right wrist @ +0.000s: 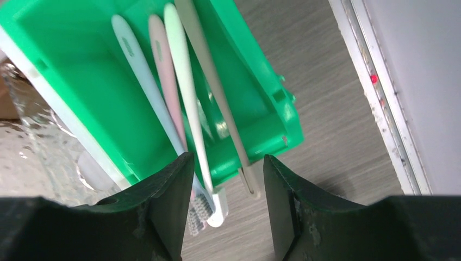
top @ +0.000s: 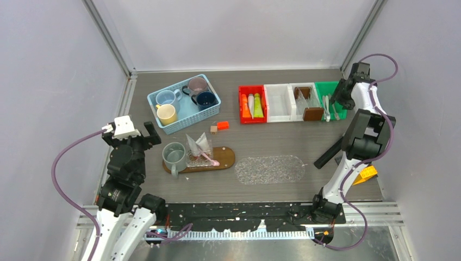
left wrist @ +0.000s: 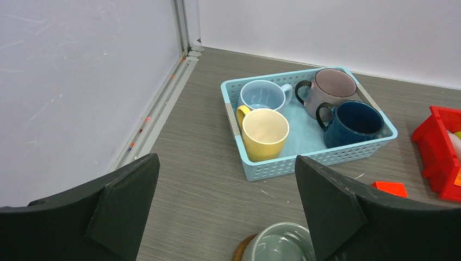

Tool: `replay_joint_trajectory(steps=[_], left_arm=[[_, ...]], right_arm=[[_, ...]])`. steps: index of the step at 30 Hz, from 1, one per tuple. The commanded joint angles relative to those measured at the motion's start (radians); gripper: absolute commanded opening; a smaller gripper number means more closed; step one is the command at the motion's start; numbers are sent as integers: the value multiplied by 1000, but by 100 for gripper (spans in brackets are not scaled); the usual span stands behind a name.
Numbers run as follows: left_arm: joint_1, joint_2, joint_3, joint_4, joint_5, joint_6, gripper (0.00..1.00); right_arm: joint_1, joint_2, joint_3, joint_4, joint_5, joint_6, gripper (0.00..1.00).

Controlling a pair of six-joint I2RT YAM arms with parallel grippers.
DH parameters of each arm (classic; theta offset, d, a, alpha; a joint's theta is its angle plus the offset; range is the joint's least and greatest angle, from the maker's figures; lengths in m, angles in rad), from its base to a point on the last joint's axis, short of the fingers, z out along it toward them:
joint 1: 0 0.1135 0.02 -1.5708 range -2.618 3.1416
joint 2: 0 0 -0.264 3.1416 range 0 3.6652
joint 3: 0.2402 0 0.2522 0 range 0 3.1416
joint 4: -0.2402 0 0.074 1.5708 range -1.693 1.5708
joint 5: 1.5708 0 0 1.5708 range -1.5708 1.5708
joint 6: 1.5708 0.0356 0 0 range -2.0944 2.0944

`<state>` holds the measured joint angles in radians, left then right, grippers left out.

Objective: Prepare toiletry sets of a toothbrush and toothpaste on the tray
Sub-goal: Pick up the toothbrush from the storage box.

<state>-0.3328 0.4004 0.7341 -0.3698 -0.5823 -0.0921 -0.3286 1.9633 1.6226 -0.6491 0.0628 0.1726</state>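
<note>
Several toothbrushes (right wrist: pixel 187 103) lie in the green bin (right wrist: pixel 255 98), their heads sticking out over its near edge. My right gripper (right wrist: pixel 225 204) hangs open over those heads: a white and a beige one are between the fingers, not pinched. From above it sits at the green bin (top: pixel 326 89) as the right gripper (top: pixel 332 104). Toothpaste tubes (top: pixel 253 106) lie in the red bin (top: pixel 242 89). The wooden tray (top: pixel 225 157) holds a grey-green mug (top: pixel 174 155), a pink toothbrush (top: pixel 211 160) and clear wrappers. My left gripper (left wrist: pixel 225 212) is wide open and empty above that mug (left wrist: pixel 280 244).
A light blue basket (left wrist: pixel 304 163) holds cream-yellow, light blue, mauve and navy mugs. Two white bins (top: pixel 280 102) stand between the red and green ones, one holding brown blocks. A clear oval tray (top: pixel 270 169) lies right of the wooden one. Small orange pieces (top: pixel 222 125) lie nearby.
</note>
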Motion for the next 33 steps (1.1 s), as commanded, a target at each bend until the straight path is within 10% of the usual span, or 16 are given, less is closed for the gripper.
replay_joint_trajectory(steps=[1, 33], left_arm=[[-3, -1, -3, 58, -14, 15, 100], [-3, 14, -4, 59, 4, 23, 100]], right_arm=[[-3, 41, 129, -25, -47, -53, 54], [-3, 199, 311, -117, -126, -136, 9]])
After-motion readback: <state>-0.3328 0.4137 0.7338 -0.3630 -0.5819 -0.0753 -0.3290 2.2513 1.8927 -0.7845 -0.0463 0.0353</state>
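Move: The grey toothbrush, head end towards you in the green box, has its middle about 6 cm ahead of the right gripper, 1 cm left and 7 cm below. At that same distance ahead, the white toothbrush lies some 4 cm left of the gripper, the pink one 5 cm and the light blue one 7 cm. From the left gripper, the grey toothbrush lies roughly 28 cm ahead, 78 cm right and 27 cm below. Carry the right gripper forward about 4 cm over the near end of the grey toothbrush. Then sink some 6 cm into the green box, easing back about 1 cm, while turning roughly 10 degrees counter-clockwise and tipping the fingers a little steeper. Narrow the half-open fingers on the way and pinch the brush just behind its head. ##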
